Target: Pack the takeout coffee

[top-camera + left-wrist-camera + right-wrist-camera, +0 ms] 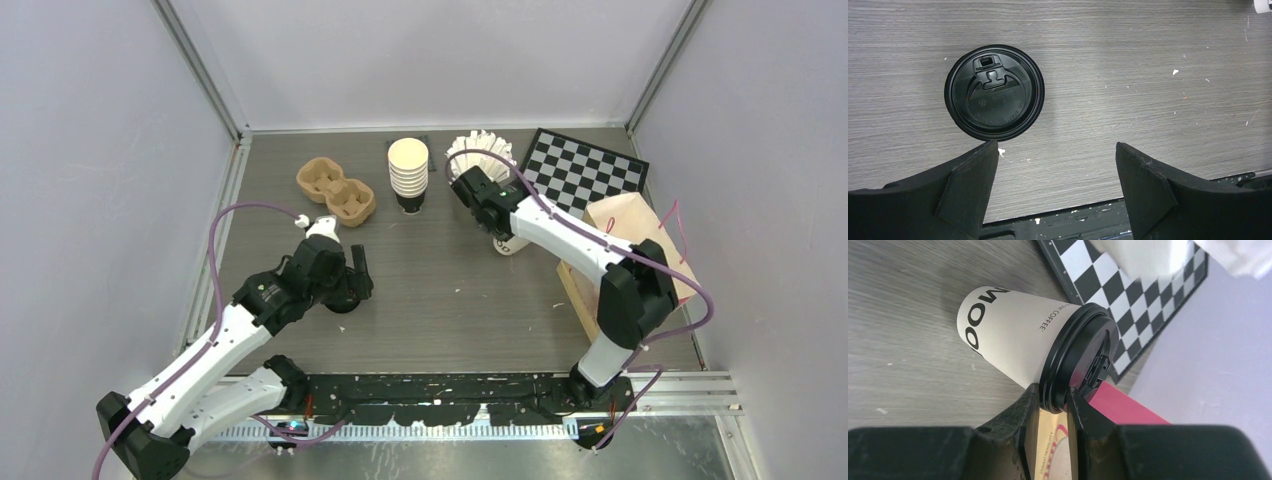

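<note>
A takeout coffee (1008,335), a cream-white cup with black lettering and a black lid (1083,355), lies tilted across the right wrist view. My right gripper (1054,395) is shut on the lid's rim, one finger on each side of it. In the top view this gripper (495,222) is right of the table's middle, with the cup's white wall (506,244) showing just below it. My left gripper (1055,147) hangs open over the table with nothing between its fingers. A black lid (994,92) sits just beyond its left fingertip (983,155). Whether a cup stands under that lid I cannot tell.
A brown pulp cup carrier (336,190) and a stack of lidless cream cups (408,172) stand at the back. A fanned white paper pile (482,150) and a checkerboard (585,170) lie at the back right. A brown paper bag (635,235) with pink handles lies at the right edge.
</note>
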You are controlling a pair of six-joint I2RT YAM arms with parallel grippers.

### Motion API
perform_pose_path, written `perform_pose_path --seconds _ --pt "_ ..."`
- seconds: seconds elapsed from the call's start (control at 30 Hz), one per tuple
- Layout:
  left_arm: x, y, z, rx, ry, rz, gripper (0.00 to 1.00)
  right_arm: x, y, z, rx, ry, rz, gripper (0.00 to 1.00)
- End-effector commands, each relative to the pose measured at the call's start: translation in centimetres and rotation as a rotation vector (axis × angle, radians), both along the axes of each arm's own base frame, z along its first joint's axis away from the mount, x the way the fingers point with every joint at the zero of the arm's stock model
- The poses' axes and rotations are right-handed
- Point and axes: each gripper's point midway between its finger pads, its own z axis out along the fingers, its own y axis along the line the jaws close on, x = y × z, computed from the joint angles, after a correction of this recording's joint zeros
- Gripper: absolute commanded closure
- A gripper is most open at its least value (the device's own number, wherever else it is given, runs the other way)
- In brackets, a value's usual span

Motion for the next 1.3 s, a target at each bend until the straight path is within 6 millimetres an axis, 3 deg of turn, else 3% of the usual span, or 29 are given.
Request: perform_pose_path --seconds 0.0,0.27,0.6,0.8,1.1,1.27 --pt "1.3 -0.4 2.3 -0.052 -0.079 0.036 0.11 1.8 -0.6 1.1 -0.157 -0.041 0.033 0.79" --pt "1.2 -0.2 2.1 -0.048 -0.080 0.038 0.11 2.1 0.6 0.1 -0.197 -0.033 0.062 0.75" --pt "1.1 0.1 1.7 -0.044 -0.075 0.052 0.10 0.8 2.3 0.5 -0.130 -0.034 0.104 0.51" --pt "1.3 0.7 0.8 -0.008 -0.050 0.092 0.09 0.0 3.0 1.0 -0.080 -0.029 0.119 0.45" --pt "2.5 2.4 -1.5 0.029 0.046 0.210 0.12 -3.0 6.7 4.1 0.257 0.005 0.189 0.42" --pt "3.4 3.0 -3.1 0.014 0.103 0.258 0.17 -5.3 11.3 6.5 0.645 0.001 0.197 0.43"
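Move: The right hand pinches the lidded coffee cup by its rim, still slightly tilted; its standing spot is some 11 cm below the hand point and about 2 cm ahead. From that hand the stick holder is roughly 10 cm ahead and 8 cm left, the cup stack 11 cm ahead and 21 cm left, the paper bag 26 cm right and 6 cm back. The lid stack lies about 4 cm ahead, 5 cm left and 11 cm below the left hand. Down about 2 cm and slightly forward, the right hand rolls the held cup the last ten degrees or so upright, opens its fingers off the lid rim, then backs away about 7 cm left, with some 4–5 cm each of back and up, rolling the other way. Late on, the left hand, fingers still wide, starts down, left and forward towards the lid stack, about 3 cm each way, turning slightly counter-clockwise. ##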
